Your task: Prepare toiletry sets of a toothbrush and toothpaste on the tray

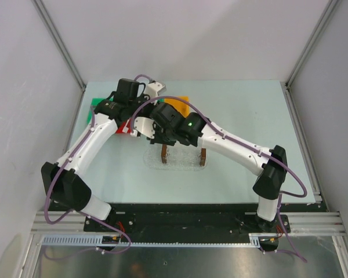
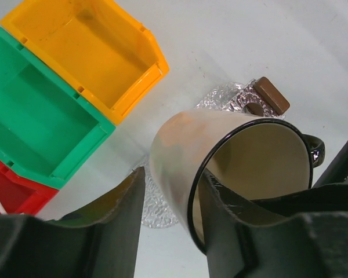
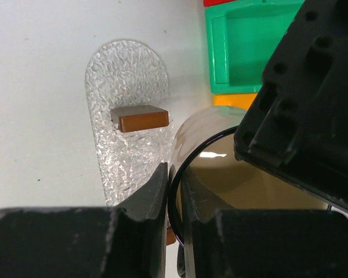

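A cream enamel mug (image 2: 180, 150) with a black rim hangs tilted above the table. My right gripper (image 3: 174, 174) is shut on its rim, one finger inside and one outside. My left gripper (image 2: 171, 174) straddles the mug wall; its inner finger touches the rim and a gap remains beside its outer finger. The clear textured oval tray (image 1: 182, 157) with two brown blocks on it sits on the table, just beyond the mug. The toothbrush and toothpaste are hidden or out of view.
Orange (image 2: 87, 52), green (image 2: 40, 116) and red (image 2: 11, 191) bins stand side by side at the back left of the table, close to both wrists. In the top view the two arms cross over the tray and cover the mug.
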Motion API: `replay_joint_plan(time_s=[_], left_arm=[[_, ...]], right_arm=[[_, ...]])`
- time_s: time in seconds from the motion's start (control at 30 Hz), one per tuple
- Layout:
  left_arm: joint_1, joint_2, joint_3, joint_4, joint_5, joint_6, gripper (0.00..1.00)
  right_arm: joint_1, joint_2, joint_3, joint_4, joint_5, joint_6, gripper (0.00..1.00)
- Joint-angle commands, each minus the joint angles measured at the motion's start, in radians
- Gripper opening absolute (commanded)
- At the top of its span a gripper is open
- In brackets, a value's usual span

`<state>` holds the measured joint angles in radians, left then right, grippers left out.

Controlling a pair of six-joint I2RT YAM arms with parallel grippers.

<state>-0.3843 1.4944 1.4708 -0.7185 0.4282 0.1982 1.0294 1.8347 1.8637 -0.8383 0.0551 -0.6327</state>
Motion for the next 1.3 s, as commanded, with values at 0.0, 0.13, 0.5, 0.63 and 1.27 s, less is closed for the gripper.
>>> replay_joint_plan(time_s=[0.0,0.13,0.5,0.63,1.27], left_arm=[[-0.007,0.013,0.022,0.001,-0.002,0.037,0.39],[-0.013,0.026,0.036,0.001,-0.009,0.032,0.23],[-0.011,0.041,0.114,-0.005,-0.011,0.078,0.00],[-0.008,0.055,0.177,-0.035,0.010,0.127,0.00],[0.077,0.092,0.345,-0.214,0.052,0.354,0.00]], right_arm=[[0.011,-0.017,0.078,0.111,0.094,0.030,0.00],[0.011,-0.017,0.084,0.133,0.123,0.059,0.00],[0.021,-0.035,0.097,0.136,0.129,0.128,0.12],[0.024,-0.048,0.097,0.110,0.092,0.151,0.36],[-0.098,-0.198,0.095,0.019,-0.102,0.249,0.89]])
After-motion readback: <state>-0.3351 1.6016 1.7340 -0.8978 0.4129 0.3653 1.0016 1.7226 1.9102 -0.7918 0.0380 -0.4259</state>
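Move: Just behind and right of the left hand hangs the white mug, its middle about 2 cm back, 3 cm right and 3 cm below, the rim already between the half-open fingers. From the right hand, which holds the rim, it is some 4 cm ahead, 1 cm right and 3 cm below. About 22 cm below the left hand lie the brown-ended rack (5 cm back, 6 right), green bin (18 ahead, 6 left) and orange bin (18 ahead, 7 right). Closing on the mug's rim while dipping about 1 cm and drifting right, the left hand pinches it, then rises some 4 cm and edges forward. The right hand keeps its grip at first, easing slightly forward and up, then opens wide, lets go and rises to about 7 cm above its start, tilting its left side up roughly 15 degrees. ##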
